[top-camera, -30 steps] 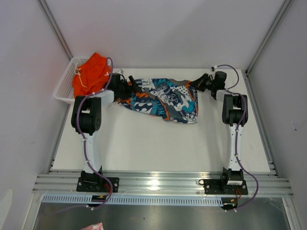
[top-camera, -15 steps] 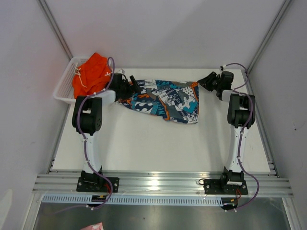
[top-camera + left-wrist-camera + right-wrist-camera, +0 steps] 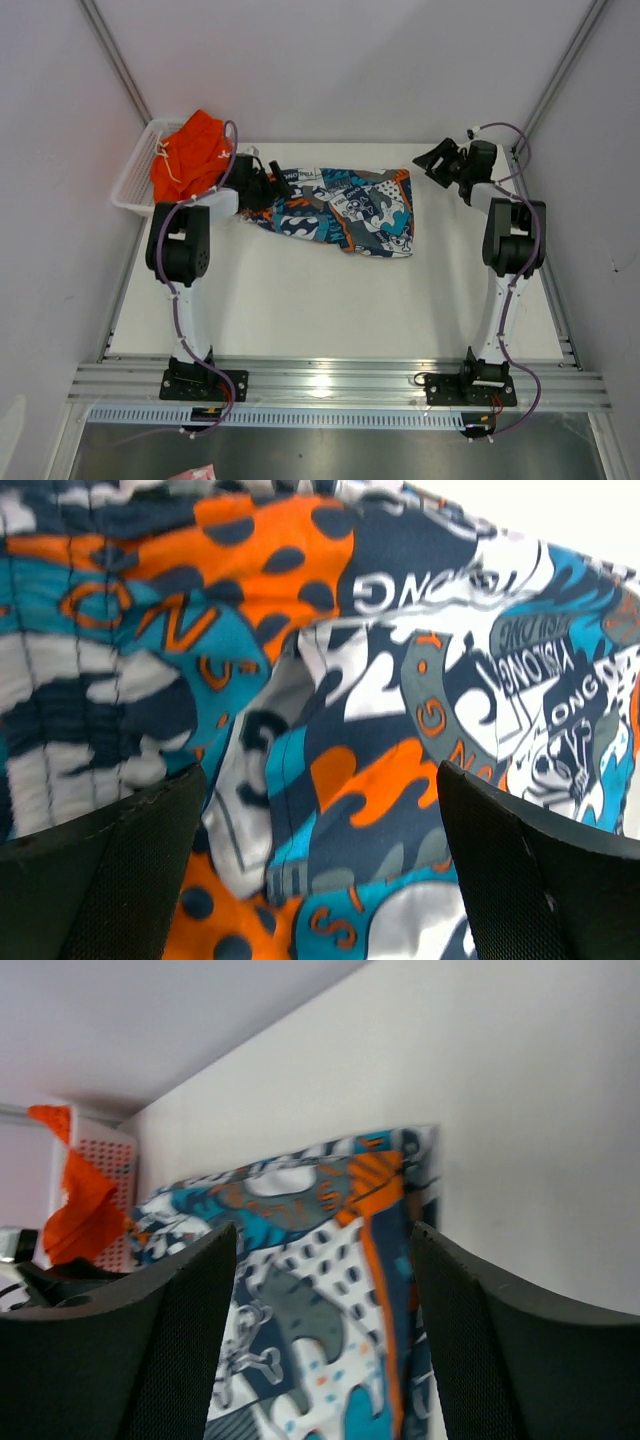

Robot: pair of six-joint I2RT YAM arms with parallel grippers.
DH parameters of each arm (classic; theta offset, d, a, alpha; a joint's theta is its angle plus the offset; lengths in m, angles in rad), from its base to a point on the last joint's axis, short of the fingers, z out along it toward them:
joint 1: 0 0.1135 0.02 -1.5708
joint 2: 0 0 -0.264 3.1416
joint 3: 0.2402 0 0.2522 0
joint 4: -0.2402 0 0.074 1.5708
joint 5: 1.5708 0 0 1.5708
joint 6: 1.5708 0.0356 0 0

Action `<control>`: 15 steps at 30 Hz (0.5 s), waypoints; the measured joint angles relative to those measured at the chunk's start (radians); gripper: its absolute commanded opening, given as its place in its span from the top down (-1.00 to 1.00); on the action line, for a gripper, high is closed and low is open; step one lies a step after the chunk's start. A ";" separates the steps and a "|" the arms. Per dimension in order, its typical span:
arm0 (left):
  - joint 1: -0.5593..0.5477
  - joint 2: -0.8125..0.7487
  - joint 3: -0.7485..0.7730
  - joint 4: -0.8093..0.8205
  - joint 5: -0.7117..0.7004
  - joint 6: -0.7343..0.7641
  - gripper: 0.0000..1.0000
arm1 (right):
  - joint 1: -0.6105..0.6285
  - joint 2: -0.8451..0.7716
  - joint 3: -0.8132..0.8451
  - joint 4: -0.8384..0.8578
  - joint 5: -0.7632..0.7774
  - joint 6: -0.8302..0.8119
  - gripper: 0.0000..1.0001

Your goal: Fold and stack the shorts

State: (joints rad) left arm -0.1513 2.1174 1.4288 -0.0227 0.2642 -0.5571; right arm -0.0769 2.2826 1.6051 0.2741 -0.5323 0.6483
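Note:
The printed shorts (image 3: 345,208) lie spread flat at the back of the table, waistband to the left. My left gripper (image 3: 276,186) hovers open over their left end; the left wrist view shows the printed cloth (image 3: 330,730) filling the gap between the wide-apart fingers (image 3: 100,880), and I cannot tell if they touch it. My right gripper (image 3: 430,162) is open just right of the shorts' far right corner (image 3: 400,1160), holding nothing. The orange shorts (image 3: 190,150) sit bunched in the white basket (image 3: 133,180) at back left.
The basket stands against the left wall beside my left arm. Bare white table (image 3: 320,300) lies in front of the printed shorts. Metal frame posts (image 3: 555,90) and walls close in the back and both sides.
My right gripper has opened, let go of the printed shorts' right corner and drawn back to the right. That corner now lies flat. The left gripper stays open in place.

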 measured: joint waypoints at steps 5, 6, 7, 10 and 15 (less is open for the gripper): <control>0.000 -0.105 -0.095 -0.024 0.002 -0.011 -0.98 | 0.056 -0.159 -0.080 -0.014 -0.029 0.008 -0.37; 0.000 -0.130 -0.115 -0.024 0.002 -0.016 -0.98 | 0.080 -0.188 -0.097 -0.014 -0.036 0.011 -0.34; 0.000 -0.151 -0.132 -0.020 0.004 -0.019 -0.98 | 0.102 -0.209 -0.115 -0.010 -0.041 0.015 -0.30; 0.000 -0.224 -0.183 -0.013 0.014 -0.028 -0.98 | 0.201 -0.271 -0.197 0.031 -0.071 0.046 0.02; 0.000 -0.323 -0.271 0.000 0.027 -0.045 -0.98 | 0.350 -0.261 -0.289 0.132 -0.142 0.155 0.60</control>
State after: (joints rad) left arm -0.1513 1.7939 1.1576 -0.0231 0.2916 -0.6018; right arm 0.2729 2.0216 1.3159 0.4061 -0.6743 0.8032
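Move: The folded shorts lie flat, their middle about 22 cm left of the right hand, 12 cm back and 7 cm below; their far right corner is only some 4 cm left of that hand, level with it and 7 cm down. From the left hand, the shorts' middle is roughly 15 cm right, 5 cm back and 3 cm lower, while the white basket stands about 26 cm left and 2 cm farther out. Over the shorts, from the right edge towards their middle, the right hand sweeps some 20 cm left and 13 cm back, first rising about 8 cm then easing slightly down, turning about 25 degrees counter-clockwise as its fingers partly close on nothing. The left hand, fingers staying wide open, draws back and lifts clear of the left end. ##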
